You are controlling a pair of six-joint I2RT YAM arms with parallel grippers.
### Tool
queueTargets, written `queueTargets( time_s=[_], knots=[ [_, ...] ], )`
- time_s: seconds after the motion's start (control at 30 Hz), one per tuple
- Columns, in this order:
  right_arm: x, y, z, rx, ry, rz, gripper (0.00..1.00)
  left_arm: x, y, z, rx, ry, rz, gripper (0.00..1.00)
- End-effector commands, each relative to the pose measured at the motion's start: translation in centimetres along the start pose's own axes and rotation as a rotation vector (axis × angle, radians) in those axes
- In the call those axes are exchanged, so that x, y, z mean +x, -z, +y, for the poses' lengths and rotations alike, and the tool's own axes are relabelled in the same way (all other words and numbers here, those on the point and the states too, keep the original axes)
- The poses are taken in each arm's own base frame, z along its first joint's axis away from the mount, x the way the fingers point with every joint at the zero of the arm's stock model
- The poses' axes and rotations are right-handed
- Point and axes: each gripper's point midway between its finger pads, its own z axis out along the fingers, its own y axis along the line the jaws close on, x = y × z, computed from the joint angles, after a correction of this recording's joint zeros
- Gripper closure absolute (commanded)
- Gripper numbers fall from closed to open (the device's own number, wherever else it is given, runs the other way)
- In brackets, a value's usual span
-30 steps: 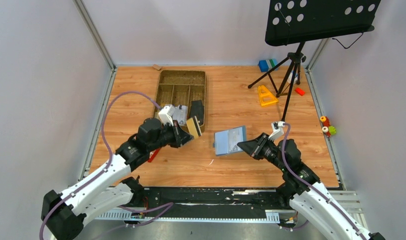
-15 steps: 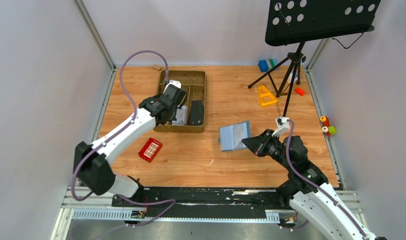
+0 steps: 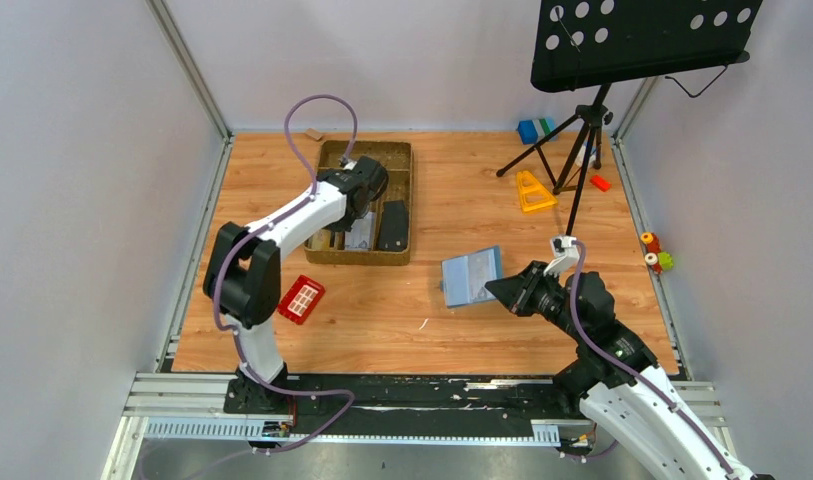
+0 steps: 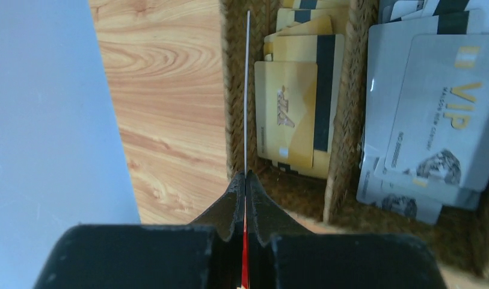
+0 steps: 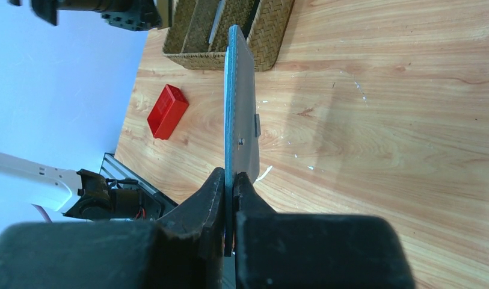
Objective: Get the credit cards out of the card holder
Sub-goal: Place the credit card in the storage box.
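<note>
My left gripper (image 4: 246,176) is shut on a credit card (image 4: 247,90), seen edge-on as a thin line, over the left compartment of the brown woven tray (image 4: 233,90). In the top view that gripper (image 3: 355,204) points down into the tray (image 3: 367,147). Gold credit cards (image 4: 290,114) and grey ones (image 4: 434,120) lie in the tray's compartments. My right gripper (image 5: 231,177) is shut on the bottom edge of the slate-blue card holder (image 5: 239,108) and holds it above the table. From above, the card holder (image 3: 472,277) shows its paler inside, with the right gripper (image 3: 497,290) at its right edge.
A red block (image 3: 301,298) lies left of centre, below the tray. A music stand's tripod (image 3: 582,130) stands at the back right, with a yellow triangle (image 3: 533,191), a blue-and-green block (image 3: 534,129) and small toys (image 3: 657,252) nearby. A dark flat piece (image 3: 393,225) lies in the tray.
My left arm swung from the table's middle down and back over the tray, carrying the card. My right gripper shifted slightly right with the card holder.
</note>
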Motion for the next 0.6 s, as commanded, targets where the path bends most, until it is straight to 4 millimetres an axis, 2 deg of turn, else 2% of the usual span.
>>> queueTargets(
  time_s=[0.0,0.03,0.1,0.17,0.27,0.3,0.37,0.5,0.57],
  knots=[
    [-1.6,0.4,1.2,-0.036,0.011,-0.058,1.0,-0.7,-1.4,-0.4,-0.019,-0.048,0.032,1.0],
    [-1.5,0.4,1.1,-0.035,0.009,-0.057,1.0,-0.8,-1.6,-1.1,0.009,-0.055,0.041,0.99],
    [-1.5,0.3,1.2,-0.036,0.007,-0.055,1.0,-0.8,-1.8,-2.3,0.058,-0.054,0.055,0.92],
    [-1.6,0.3,1.1,-0.034,0.007,-0.057,1.0,-0.7,-1.8,-2.5,0.069,-0.049,0.058,0.78],
    [-1.4,0.2,1.1,-0.033,0.007,-0.052,1.0,-0.7,-1.0,-1.5,0.052,-0.024,0.048,0.16],
    [-1.4,0.1,1.1,-0.034,0.007,-0.049,1.0,-0.8,-0.5,-1.3,0.065,-0.013,0.034,0.06],
    [-1.1,-0.1,0.9,-0.033,0.002,-0.038,1.0,-1.0,0.8,-0.9,0.102,0.013,0.01,0.01],
    [-0.8,-0.4,1.1,-0.048,-0.008,-0.027,1.0,-1.0,3.7,-0.2,0.202,0.064,-0.05,0.0],
    [-0.8,-0.5,1.4,-0.066,-0.007,-0.029,1.0,-0.6,5.2,-0.6,0.291,0.088,-0.082,0.0]
  ],
)
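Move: Below the left hand, the storage box's left compartment with the gold cards has its middle about 3 cm ahead, 2 cm to the right and 10 cm down. The grey cards' compartment is level with it, some 6 cm farther right. The red block lies about 12 cm back from the left hand and 2 cm to its left. From the right hand the gold compartment is some 20 cm ahead, 34 cm left and 15 cm lower. Lowering the gold credit card it already holds, the left hand sinks about 4 cm towards the box's left compartment and tips slightly further down. Near the bottom the fingers swing wide open and let go of the card; then the hand climbs some 4 cm, clear of the box, drifting slightly back. ##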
